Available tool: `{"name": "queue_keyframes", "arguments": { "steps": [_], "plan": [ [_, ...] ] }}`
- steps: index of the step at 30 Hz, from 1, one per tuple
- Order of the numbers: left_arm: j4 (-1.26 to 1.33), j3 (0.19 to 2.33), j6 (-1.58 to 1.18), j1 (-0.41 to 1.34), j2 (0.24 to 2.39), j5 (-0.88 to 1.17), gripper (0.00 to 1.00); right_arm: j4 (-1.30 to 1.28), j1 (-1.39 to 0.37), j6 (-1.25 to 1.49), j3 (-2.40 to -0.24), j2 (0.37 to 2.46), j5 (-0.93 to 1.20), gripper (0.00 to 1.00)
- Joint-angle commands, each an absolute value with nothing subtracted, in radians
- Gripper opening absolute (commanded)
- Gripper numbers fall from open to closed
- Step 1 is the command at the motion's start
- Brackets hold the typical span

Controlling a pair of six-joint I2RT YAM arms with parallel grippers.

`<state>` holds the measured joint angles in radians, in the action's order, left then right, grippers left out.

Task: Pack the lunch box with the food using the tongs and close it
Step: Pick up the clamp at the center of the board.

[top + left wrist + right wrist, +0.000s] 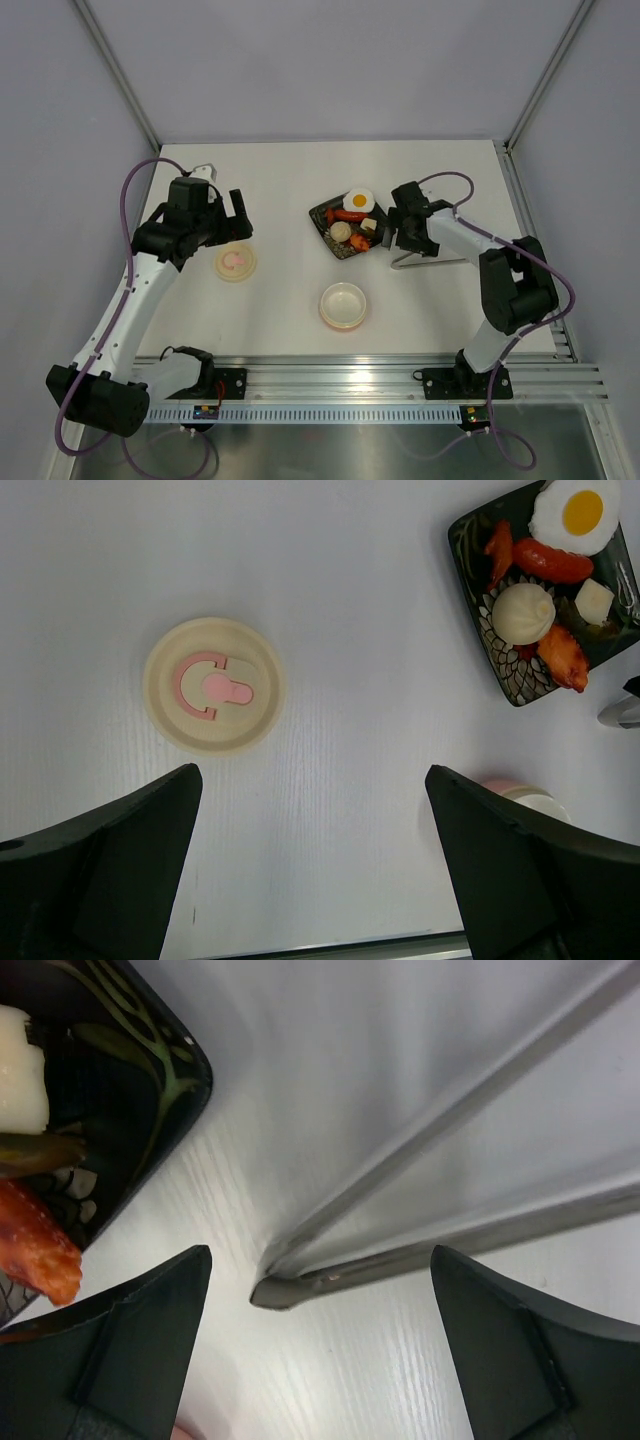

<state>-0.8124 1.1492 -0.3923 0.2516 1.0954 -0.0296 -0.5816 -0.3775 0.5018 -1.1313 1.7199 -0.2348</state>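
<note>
The lunch box tub (343, 305) stands open at the table's front middle, and its lid (235, 262) lies flat to the left. The food sits on a black tray (322, 217): egg (575, 515), red sausage (552, 562), pale ball (523, 613), orange piece (563, 658) and cube (594, 600). The tongs (435, 262) lie on the table right of the tray. My right gripper (320, 1252) hovers open right over the joined end of the tongs (285, 1290), not touching them. Above and just behind the lid (213, 685), my left gripper (312, 772) is open and empty.
The tray's corner (150, 1080) lies close to the left of the right gripper. In the left wrist view the tub (525, 792) is partly hidden behind the right finger. White walls enclose the table, and a metal rail (400, 385) runs along its near edge.
</note>
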Motion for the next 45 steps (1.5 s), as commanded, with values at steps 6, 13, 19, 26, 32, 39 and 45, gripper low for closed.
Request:
{"name": "queue_keyframes", "arguments": {
  "steps": [6, 13, 19, 26, 32, 39, 45],
  "plan": [
    [-0.785, 1.144, -0.394, 0.255, 1.094, -0.017, 0.99, -0.744, -0.368, 0.824, -0.999, 1.414, -0.463, 1.0],
    [-0.779, 1.138, -0.394, 0.256, 1.094, -0.006, 0.99, -0.729, -0.331, 1.132, -0.867, 1.336, -0.387, 0.99],
    [-0.792, 1.149, -0.388, 0.256, 1.075, -0.009, 0.99, -0.658, -0.318, 1.15, -0.926, 1.46, -0.353, 0.99],
    [-0.805, 1.146, -0.388, 0.256, 1.045, -0.008, 0.99, -0.643, -0.316, 1.189, -1.009, 1.577, -0.371, 0.99],
    [-0.816, 1.143, -0.382, 0.256, 1.037, -0.012, 0.99, -0.663, -0.302, 1.183, -1.091, 1.666, -0.409, 1.0],
    [-0.821, 1.134, -0.377, 0.256, 1.029, -0.018, 0.99, -0.736, -0.268, 1.144, -1.166, 1.767, -0.463, 0.99],
    [-0.819, 1.127, -0.379, 0.256, 1.04, -0.014, 0.99, -0.772, -0.245, 1.075, -1.128, 1.769, -0.503, 0.99]
  ]
}}
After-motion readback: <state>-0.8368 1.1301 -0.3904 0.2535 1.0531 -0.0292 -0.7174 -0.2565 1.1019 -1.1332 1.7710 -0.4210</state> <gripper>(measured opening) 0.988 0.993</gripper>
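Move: The clamp, a V-shaped metal piece lying flat, has its middle about 6 cm right of the right hand, 2 cm back and 3 cm below. The food tray is roughly 14 cm to this hand's left and 4 cm farther out; the bowl about 16 cm left and 15 cm back. From the idle left hand, the clamp is some 48 cm right, 4 cm ahead and 21 cm lower. Right hand rises back-right about 7 cm, turning some 40 degrees clockwise, then lowers forward over the clamp, still open. ##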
